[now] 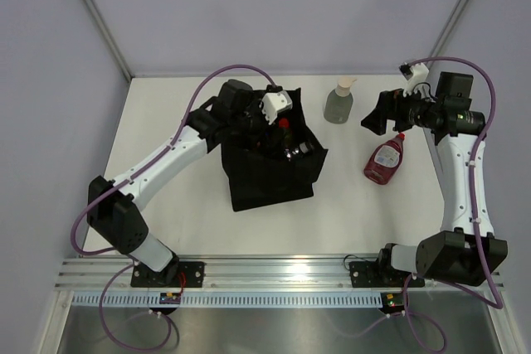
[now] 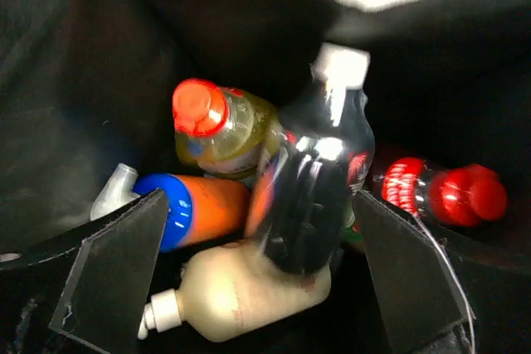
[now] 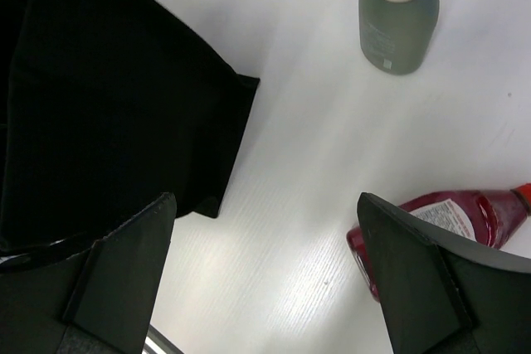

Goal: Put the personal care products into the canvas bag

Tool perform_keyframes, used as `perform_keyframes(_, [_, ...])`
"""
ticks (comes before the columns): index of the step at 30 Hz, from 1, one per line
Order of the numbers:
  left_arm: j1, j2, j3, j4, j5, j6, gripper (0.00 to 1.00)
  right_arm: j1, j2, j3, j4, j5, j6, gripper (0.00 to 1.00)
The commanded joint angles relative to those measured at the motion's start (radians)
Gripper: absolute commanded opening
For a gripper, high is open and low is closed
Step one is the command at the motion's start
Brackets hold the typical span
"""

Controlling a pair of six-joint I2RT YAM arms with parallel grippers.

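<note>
The black canvas bag [image 1: 274, 178] stands mid-table. My left gripper [image 1: 279, 132] is down in its mouth, open [image 2: 259, 205]. A dark glossy white-capped bottle [image 2: 319, 180], blurred, sits loose between the fingers, touching neither. Under it lie a yellow red-capped bottle [image 2: 222, 128], an orange blue-capped one [image 2: 207, 209] and a cream white-capped one [image 2: 241, 288]. On the table right of the bag stand the grey-green beige-pump bottle [image 1: 338, 104] [image 3: 398, 18] and the flat dark red bottle [image 1: 385, 159] [image 3: 448, 215]. My right gripper [image 1: 375, 115] hovers open [image 3: 265, 205] between them, holding nothing.
A shiny red bottle-like thing [image 2: 440, 192] and a pale grey nozzle [image 2: 116, 192] also lie inside the bag. The bag's dark side [image 3: 99, 97] fills the left of the right wrist view. Enclosure walls [image 1: 99, 31] border the white table.
</note>
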Motion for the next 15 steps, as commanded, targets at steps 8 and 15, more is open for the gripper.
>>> perform_keyframes(8, [0.004, -0.164, 0.000, 0.077, -0.061, -0.085, 0.99, -0.023, -0.028, -0.017, -0.079, 0.201, 0.019, 1.00])
perform_keyframes(15, [0.004, -0.406, -0.096, 0.172, -0.205, -0.258, 0.99, -0.023, 0.009, -0.093, -0.119, 0.631, 0.223, 1.00])
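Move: From the open right hand, the red bottle lies on the table about 5 cm ahead, 7 cm to the right and 26 cm below. The pump bottle stands some 21 cm ahead and 6 cm left of that hand, and the bag's middle about 30 cm left and 2 cm back. From the left hand, already open inside the bag's mouth, the red bottle is roughly 37 cm right and 6 cm ahead. Open left hand lifts about 10 cm from the bag; open right hand goes 7 cm right, descending towards the red bottle. ##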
